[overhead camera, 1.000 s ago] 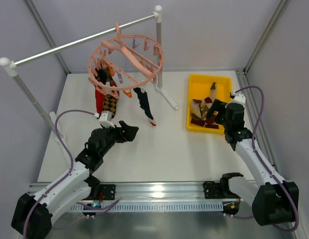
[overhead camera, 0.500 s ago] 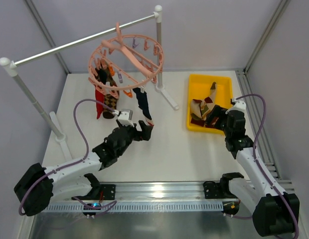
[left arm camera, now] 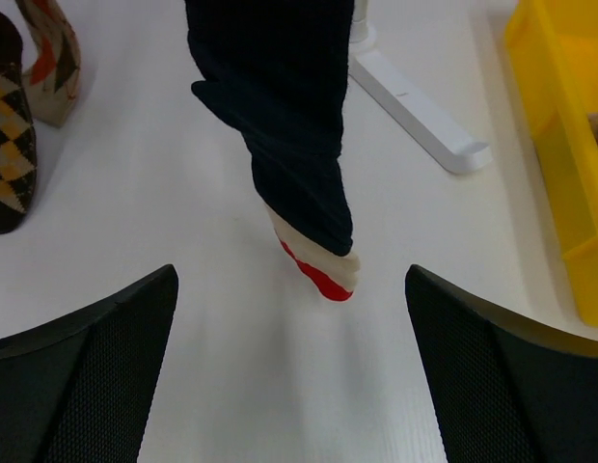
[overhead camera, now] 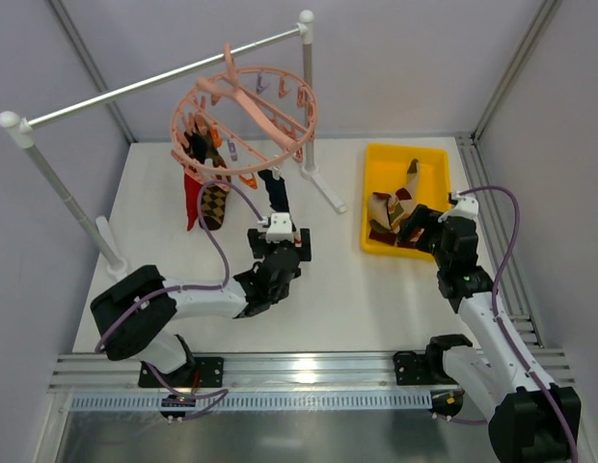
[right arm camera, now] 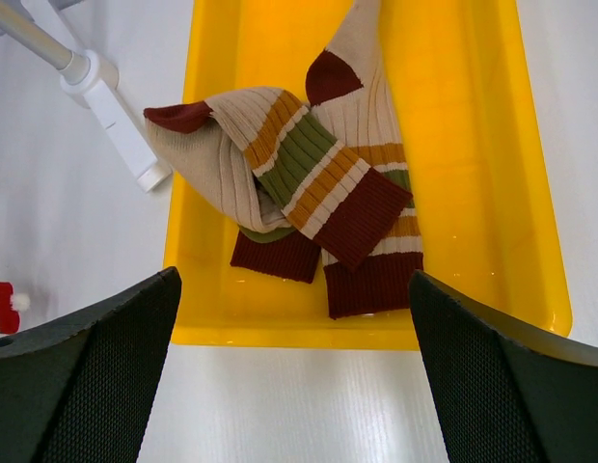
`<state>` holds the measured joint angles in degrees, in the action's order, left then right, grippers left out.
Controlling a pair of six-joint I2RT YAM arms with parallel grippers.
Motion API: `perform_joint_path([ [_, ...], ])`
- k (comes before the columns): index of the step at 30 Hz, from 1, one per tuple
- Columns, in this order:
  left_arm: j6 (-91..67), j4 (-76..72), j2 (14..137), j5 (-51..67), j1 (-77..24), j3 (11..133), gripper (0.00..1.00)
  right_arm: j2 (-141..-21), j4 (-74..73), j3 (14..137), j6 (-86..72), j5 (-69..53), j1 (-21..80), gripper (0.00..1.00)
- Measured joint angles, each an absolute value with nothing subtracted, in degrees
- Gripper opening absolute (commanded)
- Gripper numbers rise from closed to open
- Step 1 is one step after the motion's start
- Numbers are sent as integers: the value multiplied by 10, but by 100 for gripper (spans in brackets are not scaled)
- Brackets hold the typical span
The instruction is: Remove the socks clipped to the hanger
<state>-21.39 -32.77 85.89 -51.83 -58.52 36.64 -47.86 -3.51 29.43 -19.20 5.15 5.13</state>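
Note:
The pink round hanger point(overhead camera: 246, 106) hangs from the rail with three socks clipped on: a red one point(overhead camera: 192, 198), an argyle one point(overhead camera: 215, 204) and a navy one point(overhead camera: 276, 193). My left gripper point(overhead camera: 282, 243) is open just in front of the navy sock's tip. In the left wrist view the navy sock point(left arm camera: 289, 116) hangs ahead, its white and red toe point(left arm camera: 323, 275) just beyond the open left gripper point(left arm camera: 291, 318), untouched. My right gripper point(overhead camera: 421, 224) stands open at the near end of the yellow bin, empty point(right arm camera: 294, 289).
The yellow bin point(overhead camera: 376, 159) at the right holds striped tan, green and maroon socks point(right arm camera: 318, 183). The grey rail point(overhead camera: 135, 87) rests on white posts, with one post's foot point(left arm camera: 415, 101) between the navy sock and the bin. Argyle socks point(left arm camera: 10, 145) hang at the left.
My left arm has swung right and forward, from under the argyle socks to the navy sock's toe. The right gripper has drawn back slightly from the bin.

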Motion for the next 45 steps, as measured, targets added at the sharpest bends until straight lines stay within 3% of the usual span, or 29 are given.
perform_joint_path([
  [14,-168,-471,926,-567,-541,379,96,-451,-30,289,-192,32,51,100],
  [21,-176,-531,938,-524,-491,379,58,-440,-29,281,-192,21,51,100],
  [22,-173,-539,941,-517,-492,379,50,-439,-29,281,-192,20,51,100],
  [23,-170,-551,946,-509,-492,379,32,-438,-29,281,-192,19,51,100],
  [24,-169,-561,949,-503,-493,379,22,-437,-29,281,-192,18,51,100],
  [26,-162,-577,951,-489,-494,375,4,-435,-29,281,-192,17,51,100],
  [27,-165,-584,951,-485,-495,372,0,-434,-29,281,-192,17,51,100],
  [34,-168,-599,894,-449,-495,302,0,-430,-27,279,-189,12,51,100],
  [45,-196,-457,618,-355,-498,252,0,-430,-3,272,-184,-34,51,100],
])
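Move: The navy sock hangs in front of the left hand, its middle about 9 cm ahead, 1 cm left and 5 cm higher. The checkered sock hangs roughly 16 cm left and 9 cm ahead of that hand. The yellow box is some 33 cm right, 10 cm ahead and 12 cm below it. From the right hand the navy sock is about 32 cm left, 7 cm ahead and 3 cm up. The left hand reaches forward 6 cm, pinches the hanging navy sock, then draws back, rising about 8 cm. ##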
